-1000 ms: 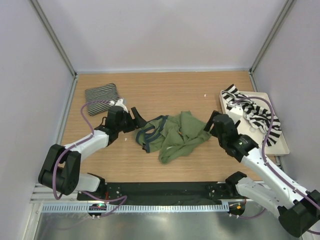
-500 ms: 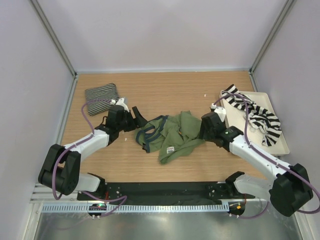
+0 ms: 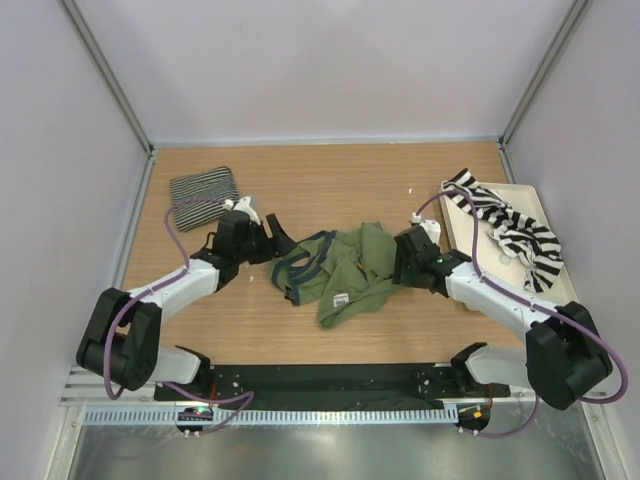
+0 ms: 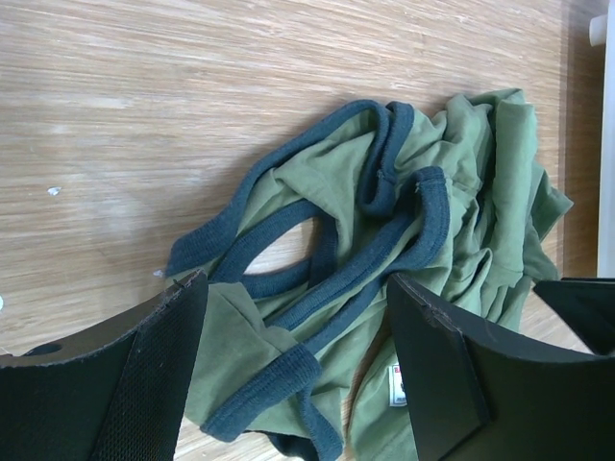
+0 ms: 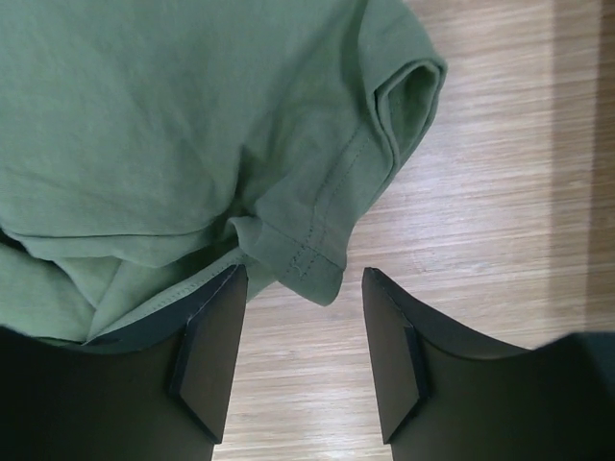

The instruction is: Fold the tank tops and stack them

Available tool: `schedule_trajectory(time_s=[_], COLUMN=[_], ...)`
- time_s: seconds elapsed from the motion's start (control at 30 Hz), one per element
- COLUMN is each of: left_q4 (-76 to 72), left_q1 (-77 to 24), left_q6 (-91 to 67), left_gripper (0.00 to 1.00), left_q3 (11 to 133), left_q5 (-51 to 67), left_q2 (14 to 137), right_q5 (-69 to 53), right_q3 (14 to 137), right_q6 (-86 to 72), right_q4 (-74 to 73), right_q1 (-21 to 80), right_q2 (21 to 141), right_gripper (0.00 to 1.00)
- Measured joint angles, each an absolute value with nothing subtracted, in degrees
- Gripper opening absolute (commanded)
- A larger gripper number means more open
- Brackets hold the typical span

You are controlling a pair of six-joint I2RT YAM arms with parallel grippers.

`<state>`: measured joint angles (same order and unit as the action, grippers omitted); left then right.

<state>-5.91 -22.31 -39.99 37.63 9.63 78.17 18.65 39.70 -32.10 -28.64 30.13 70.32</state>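
Observation:
The olive green tank top (image 3: 350, 272) lies crumpled mid-table, its navy-trimmed straps toward the left. My left gripper (image 3: 276, 238) is at those straps. In the left wrist view the left gripper (image 4: 296, 288) is open, straddling the straps of the green top (image 4: 461, 182) without pinching them. My right gripper (image 3: 403, 262) is at the top's right edge. Seen from the right wrist, the right gripper (image 5: 303, 279) is open, and a hem corner of the green top (image 5: 192, 115) lies just at its mouth. The pinstriped tank top (image 3: 203, 188) lies folded at far left. The broad-striped tank top (image 3: 505, 225) is heaped on the tray.
The cream tray (image 3: 565, 296) sits against the right wall. Pale walls enclose the wooden table (image 3: 330, 180) on three sides. A purple cable loops over each arm.
My right arm has swung left to the green top's right hem, and its jaws have narrowed. The left gripper has barely moved.

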Motion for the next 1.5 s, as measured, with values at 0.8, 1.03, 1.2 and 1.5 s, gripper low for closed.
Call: schedule_trajectory(time_s=[0.8,1.03,1.2,1.5], left_q4=[1.65,4.29,4.97,3.53], left_q1=[-32.16,-39.27,-45.45,-54.06], left_q6=[-36.03,-33.89,-29.30,-17.32], left_gripper=[0.77,0.75,0.74,0.73], left_q3=[56.23,60.03,63.51,71.88], left_q5=[9.21,5.48,4.03,1.17], left_q2=[86.78,87.15,87.59,95.37], right_q5=[39.00,41.87,42.33,41.63], right_q3=[58.28,68.90,73.21,73.54], right_q6=[-32.58,-28.95,-27.18,-26.63], right_q4=[-40.40,-43.62,-46.02,-46.61], right_q1=[29.87,29.80,29.80,29.80], right_q2=[41.98,45.34,48.66,49.23], right_gripper=[0.01,0.01,0.01,0.01])
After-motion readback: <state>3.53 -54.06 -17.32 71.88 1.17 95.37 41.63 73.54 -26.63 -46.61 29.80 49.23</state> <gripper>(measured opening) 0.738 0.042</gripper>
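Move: The green tank top's hem corner hangs between my right hand's open fingers, about 1 cm ahead and 2 cm below. The white tray is centred some 17 cm right and 7 cm ahead of that hand. From my left hand that corner is roughly 25 cm right, 7 cm back and 5 cm below. The navy-trimmed neck is about 5 cm right and 4 cm back of my left hand, the white label 11 cm right and 10 cm back, both about 5 cm below it. My right hand dips a centimetre, shuts on the green hem and pinches it, then hauls it steeply up about 30 cm, drifting some 8 cm right towards the tray as the fingers tilt up towards level, and holds there. Meanwhile my left hand, still open, sweeps about 21 cm right over the tank top towards the raised cloth, rising 9 cm, easing back a little and turning clockwise. ##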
